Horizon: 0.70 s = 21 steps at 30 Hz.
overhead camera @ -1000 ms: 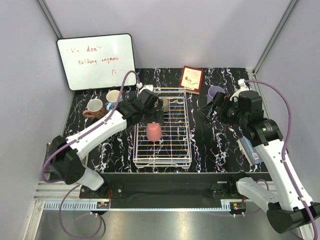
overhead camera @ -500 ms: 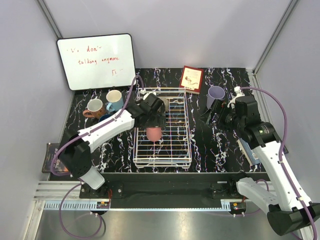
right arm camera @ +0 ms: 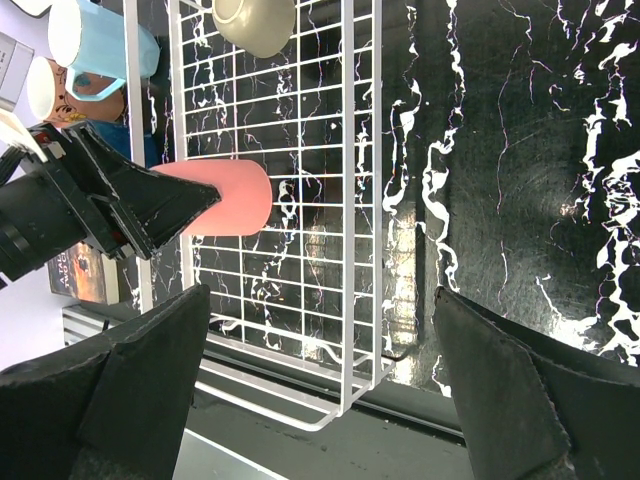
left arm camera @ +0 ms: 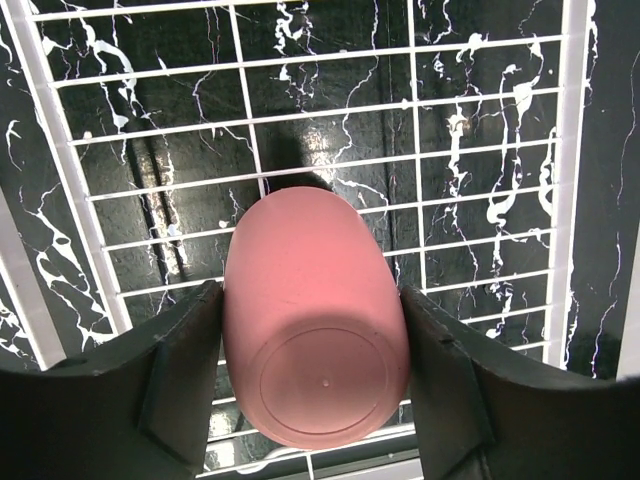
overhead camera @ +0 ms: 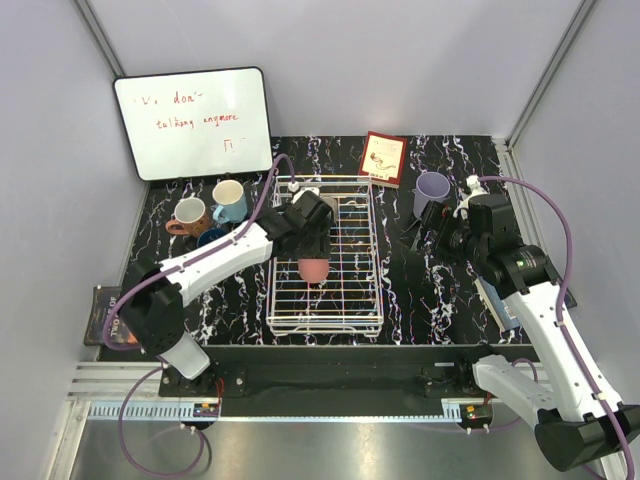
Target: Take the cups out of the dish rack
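A pink cup (left arm camera: 315,320) stands upside down in the white wire dish rack (left arm camera: 573,150), its base toward the left wrist camera. My left gripper (left arm camera: 311,293) is shut on it, one finger pressed on each side. From above, the pink cup (overhead camera: 313,269) shows just under the left gripper (overhead camera: 311,252) in the dish rack (overhead camera: 372,260). A grey-beige cup (right arm camera: 255,22) sits at the rack's far end. My right gripper (right arm camera: 320,295) hangs open and empty right of the rack, near a lavender tumbler (overhead camera: 432,187) standing on the table.
A light blue mug (overhead camera: 229,197), a brown mug (overhead camera: 188,215) and a dark blue cup (overhead camera: 212,237) stand left of the rack. A whiteboard (overhead camera: 192,122) leans at the back left, a red-framed card (overhead camera: 383,158) behind the rack. A book (overhead camera: 497,300) lies under the right arm.
My left gripper has come down over the pink cup and closed its jaws onto it. The right arm has drawn back slightly, still open.
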{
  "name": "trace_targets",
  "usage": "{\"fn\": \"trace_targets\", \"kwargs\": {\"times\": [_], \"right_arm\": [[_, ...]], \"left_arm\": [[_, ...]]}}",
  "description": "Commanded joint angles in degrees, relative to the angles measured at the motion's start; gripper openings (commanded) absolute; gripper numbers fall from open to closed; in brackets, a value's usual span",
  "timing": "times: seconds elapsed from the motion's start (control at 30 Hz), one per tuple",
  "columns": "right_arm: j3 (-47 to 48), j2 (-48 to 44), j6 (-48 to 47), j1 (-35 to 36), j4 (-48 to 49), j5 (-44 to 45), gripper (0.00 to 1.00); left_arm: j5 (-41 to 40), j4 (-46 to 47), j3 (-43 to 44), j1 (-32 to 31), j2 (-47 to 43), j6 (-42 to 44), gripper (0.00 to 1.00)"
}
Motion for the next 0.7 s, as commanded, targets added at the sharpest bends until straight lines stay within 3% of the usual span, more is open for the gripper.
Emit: {"fn": "trace_targets", "kwargs": {"times": [0.0, 0.2, 0.33, 0.53, 0.67], "right_arm": [[0.6, -0.5, 0.0, 0.5, 1.2, -0.1, 1.0], [2.8, -0.9, 0.5, 0.4, 2.0, -0.1, 1.0], [3.1, -1.2, 2.1, 0.5, 4.2, -3.2, 1.0], [2.5, -2.3, 5.5, 0.5, 9.9, -9.8, 0.99], [2.7, -3.1, 7.3, 0.5, 14.8, -13.9, 0.98]], "left_arm": [[-0.8, 0.0, 0.6, -0.3, -3.1, 1.7, 0.0], [-0.2, 2.0, 6.5, -0.1, -12.3, 4.5, 0.0], [8.8, 9.5, 6.2, 2.2, -17.3, 4.4, 0.0], [33.6, 36.7, -7.9, 9.7, -22.8, -8.1, 0.0], [47.9, 64.0, -17.0, 11.7, -20.6, -22.3, 0.0]]}}
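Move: My left hand still has the pink cup pinched mouth-down in the rack. The open right gripper that I bring it towards is some 20 cm to the right, about 3 cm nearer my base and 11 cm higher. The grey cup is about 10 cm ahead and 2 cm right of my left hand, some 5 cm lower. From my right hand the pink cup lies about 20 cm left, 2 cm ahead and 12 cm below; the purple cup is some 17 cm ahead, 5 cm right and 20 cm below. Keeping my left fingers' grip on the pink cup, I lift it almost straight up out of the rack, slowly at first and then fast, about 20 cm. As it climbs I roll that wrist some 50 degrees, so the fingers swing from pointing down towards my right gripper. Late on, my right hand, still open, rises about 4 cm and eases left towards the cup, turning slightly. ##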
